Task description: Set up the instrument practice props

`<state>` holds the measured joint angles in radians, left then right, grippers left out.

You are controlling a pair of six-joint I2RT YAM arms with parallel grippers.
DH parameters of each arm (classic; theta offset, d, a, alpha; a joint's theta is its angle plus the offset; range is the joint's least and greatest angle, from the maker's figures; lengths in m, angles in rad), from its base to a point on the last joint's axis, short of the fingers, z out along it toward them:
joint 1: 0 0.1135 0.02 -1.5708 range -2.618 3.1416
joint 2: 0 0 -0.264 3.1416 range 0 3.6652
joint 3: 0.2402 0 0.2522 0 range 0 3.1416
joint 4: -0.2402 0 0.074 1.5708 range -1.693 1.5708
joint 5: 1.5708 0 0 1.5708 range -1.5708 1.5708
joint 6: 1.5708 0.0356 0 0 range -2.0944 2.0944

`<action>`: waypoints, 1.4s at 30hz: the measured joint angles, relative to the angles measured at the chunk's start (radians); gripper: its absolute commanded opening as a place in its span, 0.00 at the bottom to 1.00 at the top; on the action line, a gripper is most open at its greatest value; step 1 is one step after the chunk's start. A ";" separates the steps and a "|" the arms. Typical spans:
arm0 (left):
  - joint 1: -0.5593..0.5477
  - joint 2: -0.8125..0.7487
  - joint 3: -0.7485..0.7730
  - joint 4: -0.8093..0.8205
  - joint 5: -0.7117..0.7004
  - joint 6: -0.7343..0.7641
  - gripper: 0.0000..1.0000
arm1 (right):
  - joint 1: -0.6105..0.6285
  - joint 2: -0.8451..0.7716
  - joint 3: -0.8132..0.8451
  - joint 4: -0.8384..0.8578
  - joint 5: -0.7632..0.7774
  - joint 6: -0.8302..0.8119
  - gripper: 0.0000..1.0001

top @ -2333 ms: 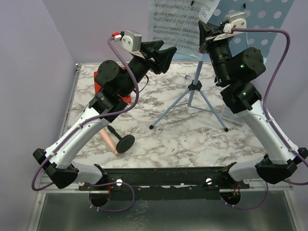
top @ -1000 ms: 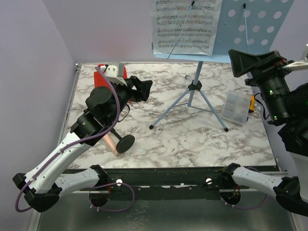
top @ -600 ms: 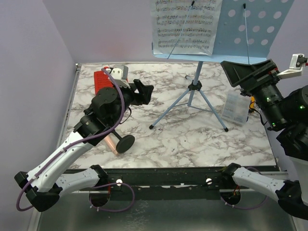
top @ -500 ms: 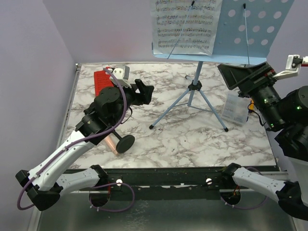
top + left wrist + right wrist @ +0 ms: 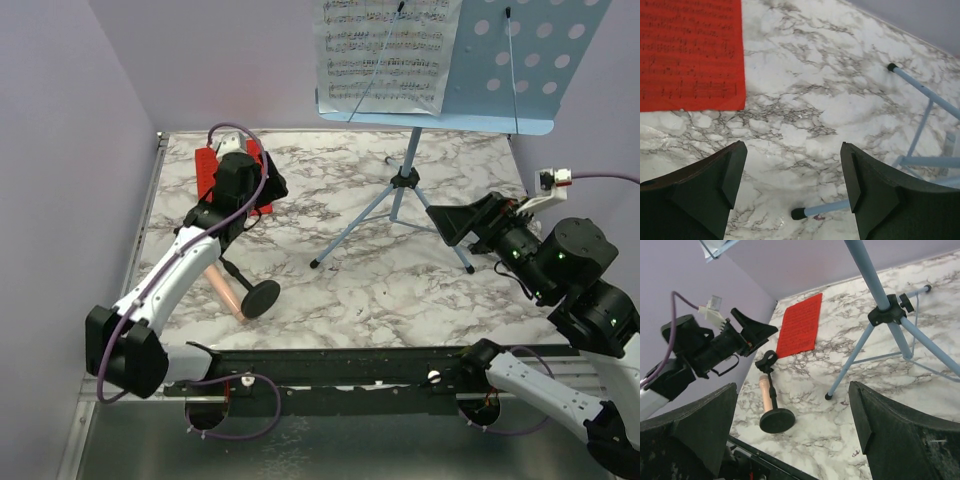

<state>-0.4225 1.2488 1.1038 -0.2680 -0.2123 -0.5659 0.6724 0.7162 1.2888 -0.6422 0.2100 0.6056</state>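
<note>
The light blue music stand (image 5: 520, 70) stands at the back on its tripod legs (image 5: 400, 195), with the white sheet music (image 5: 385, 50) on its left half. The red sheet (image 5: 690, 55) lies flat at the back left. My left gripper (image 5: 262, 192) hovers open by its near edge, nothing between the jaws. The pinkish microphone (image 5: 764, 390) lies on the table beside the black round-based stand (image 5: 777, 420), whose clip is empty. My right gripper (image 5: 455, 222) hangs wide open and empty, to the right of the tripod (image 5: 885, 315).
Lilac walls close the left and back sides. A tripod foot (image 5: 800, 213) lies just ahead of my left gripper (image 5: 792, 185). In the right wrist view my left arm (image 5: 705, 350) reaches over the table's left side. A black rail (image 5: 340, 365) runs along the near edge.
My left arm has swung back over the red sheet, its jaws spreading wider. My right arm has dropped from high at the right to beside the tripod, jaws now wide.
</note>
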 measured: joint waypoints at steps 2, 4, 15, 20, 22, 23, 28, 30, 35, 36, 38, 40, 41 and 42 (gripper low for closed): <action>0.040 0.072 0.000 0.000 0.003 -0.059 0.86 | 0.000 -0.030 -0.034 -0.013 0.004 0.021 1.00; 0.063 0.144 0.002 0.000 0.002 -0.116 0.87 | 0.000 -0.048 -0.054 -0.025 0.010 0.040 1.00; 0.222 0.605 0.201 -0.026 0.074 -0.273 0.88 | 0.000 0.004 -0.172 -0.040 -0.034 0.079 1.00; 0.287 0.735 0.340 -0.017 0.101 -0.262 0.87 | 0.000 0.037 -0.279 -0.020 -0.110 0.075 1.00; 0.299 0.792 0.388 -0.003 0.104 -0.245 0.87 | 0.000 0.053 -0.302 -0.011 -0.140 0.071 1.00; 0.302 0.812 0.402 0.002 0.104 -0.238 0.87 | 0.000 0.062 -0.307 -0.004 -0.155 0.065 1.00; 0.303 0.882 0.454 0.020 0.121 -0.209 0.87 | 0.000 0.128 -0.310 0.050 -0.216 0.027 1.00; 0.298 0.875 0.423 0.042 0.127 -0.227 0.87 | 0.000 0.160 -0.311 0.074 -0.229 0.016 1.00; 0.298 0.771 0.264 0.087 0.214 -0.335 0.87 | 0.000 0.241 -0.332 0.156 -0.258 0.007 1.00; 0.298 0.751 0.232 0.094 0.237 -0.357 0.87 | 0.000 0.262 -0.337 0.172 -0.269 0.008 1.00; 0.293 0.697 0.151 0.117 0.299 -0.402 0.87 | 0.000 0.310 -0.342 0.203 -0.291 0.009 1.00; 0.283 0.657 0.093 0.123 0.337 -0.425 0.87 | 0.000 0.358 -0.342 0.223 -0.315 0.016 1.00; 0.277 0.637 0.067 0.125 0.357 -0.429 0.86 | 0.000 0.379 -0.342 0.236 -0.325 0.023 1.00; 0.272 0.618 0.041 0.126 0.388 -0.433 0.86 | 0.000 0.398 -0.344 0.249 -0.335 0.030 1.00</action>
<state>-0.1509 1.8668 1.1450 -0.1425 0.1753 -0.9985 0.6724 1.1145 0.9443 -0.3931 -0.1253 0.6357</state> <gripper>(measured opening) 0.868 0.998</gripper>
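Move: The red music sheet lies flat on the table, its middle about 22 cm ahead of the left hand, 11 cm to its left and 23 cm below. At similar depth, the stand's left foot is 8 cm back and 11 cm right, the pink tube 18 cm back and 13 cm left, and the round black base 21 cm back and 4 cm left. From the right hand the sheet is some 40 cm ahead, 48 cm left and 39 cm below. Down and forward, the open left hand swoops about 20 cm lower and 17 cm out onto the red sheet, tipping its fingers down and veering left; then, staying low, it rolls left side down and draws back some 10 cm and 5 cm right, its left finger dragging the sheet. The empty, open right hand sinks about 21 cm and swings 11 cm left, in the air. ##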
